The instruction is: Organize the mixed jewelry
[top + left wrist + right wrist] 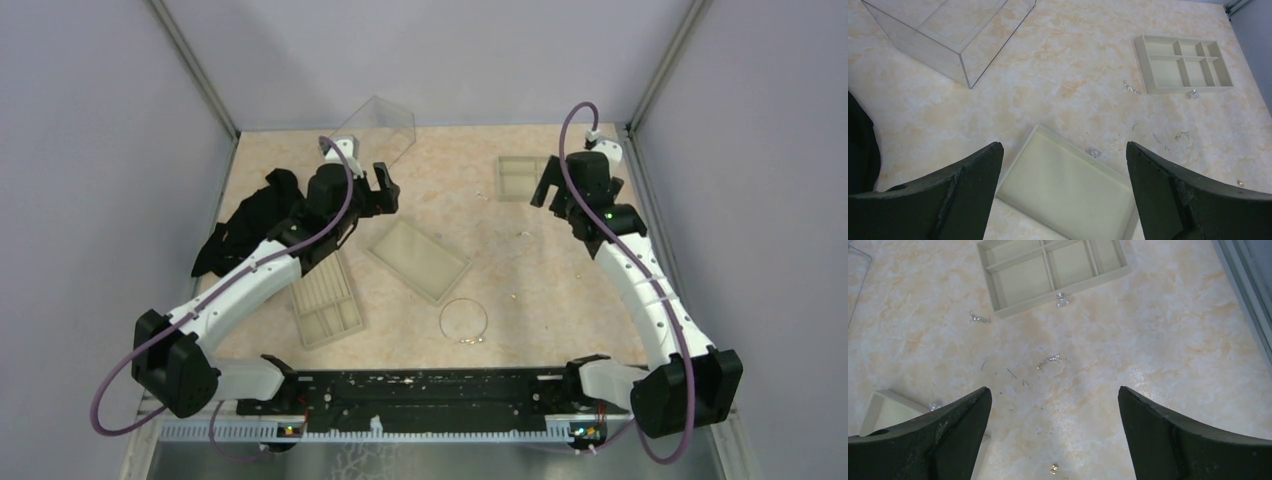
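The thin silver wire hoop [463,322] lies flat near the front middle of the table. Tiny silver pieces [1131,88] [1050,360] are scattered between the trays, and one [1062,301] rests against the compartmented tray's wall. A small gold piece [1053,469] lies below my right gripper. My left gripper [385,190] [1064,147] hangs open above the far corner of the flat beige tray [1068,195], holding nothing. My right gripper [545,185] [1053,390] is open over bare tabletop, empty.
A compartmented beige tray [522,178] [1143,65] [1088,284] sits far right. A ridged tray [325,300] lies under the left arm. The clear plastic box [375,130] [948,30] stands at the back. Black cloth [250,220] lies far left.
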{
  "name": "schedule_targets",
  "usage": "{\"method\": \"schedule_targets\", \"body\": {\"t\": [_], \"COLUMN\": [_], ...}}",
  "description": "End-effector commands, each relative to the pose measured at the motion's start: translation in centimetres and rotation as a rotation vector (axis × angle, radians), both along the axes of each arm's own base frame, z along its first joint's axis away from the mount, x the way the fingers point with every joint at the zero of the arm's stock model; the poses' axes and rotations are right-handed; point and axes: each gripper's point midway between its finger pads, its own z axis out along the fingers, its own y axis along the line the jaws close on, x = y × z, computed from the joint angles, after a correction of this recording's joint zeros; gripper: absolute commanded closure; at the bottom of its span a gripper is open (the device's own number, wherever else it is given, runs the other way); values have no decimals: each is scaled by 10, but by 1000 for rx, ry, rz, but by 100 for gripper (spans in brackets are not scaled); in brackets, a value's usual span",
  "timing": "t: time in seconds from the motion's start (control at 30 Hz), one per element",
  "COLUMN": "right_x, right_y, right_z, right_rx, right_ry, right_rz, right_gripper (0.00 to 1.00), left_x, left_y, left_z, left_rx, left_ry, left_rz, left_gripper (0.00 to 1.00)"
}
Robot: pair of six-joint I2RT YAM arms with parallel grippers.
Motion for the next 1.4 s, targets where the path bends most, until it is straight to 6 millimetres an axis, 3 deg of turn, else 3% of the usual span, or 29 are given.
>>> {"method": "schedule_targets", "body": {"t": [0.0,0.1,0.23,0.4,0.53,0.67,0.83,1.27,1.37], "right_x": [1,-4,-32,-78,-103,-103,-101,-96,-97], "right_y": [-1,12,42,92,102,98,98,85,84], "right_z": [7,-11,-65,-111,-145,-158,-171,-191,-197], "right_rx": [13,68,131,153,156,150,134,78,78], "right_ry": [-61,15,222,321,407,403,433,459,472], "right_rz": [-7,24,130,253,226,194,178,138,132], "right_gripper": [3,2,2,15,29,47,57,59,69], "left_x": [-1,-3,-7,-6,-7,-8,-13,-18,-18], "left_y": [0,-2,-11,-14,-18,-23,-31,-34,-35], "left_z": [2,-7,-16,-24,-27,-31,-35,-34,-36], "left_rx": [-13,-16,-35,-17,12,28,30,20,17], "left_ry": [-24,-1,44,93,111,130,155,153,160], "left_rz": [-9,-17,-54,-58,-96,-134,-184,-214,-219], "left_gripper": [1,1,1,1,1,1,1,1,1]}}
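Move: The small gold earring lies roughly 10 cm back from the right gripper, 8 cm to its left and 22 cm below. On the same table, the silver bracelet lies about 12 cm farther out than the earring, the other gold piece some 11 cm to the earring's right and 4 cm farther out, and the thin bangle 9 cm to its left and 4 cm nearer. From the left gripper the earring is about 12 cm back, 22 cm right and 24 cm down. Swoop the right gripper down some 19 cm while drawing it back and left towards the gold earring, tipping the fingers nearly 30 degrees more downward and narrowing them from wide open to about a third; then ease straight down over it, without gripping yet. Meanwhile sink the open left gripper about 5 cm near the centre tray, edging right. ##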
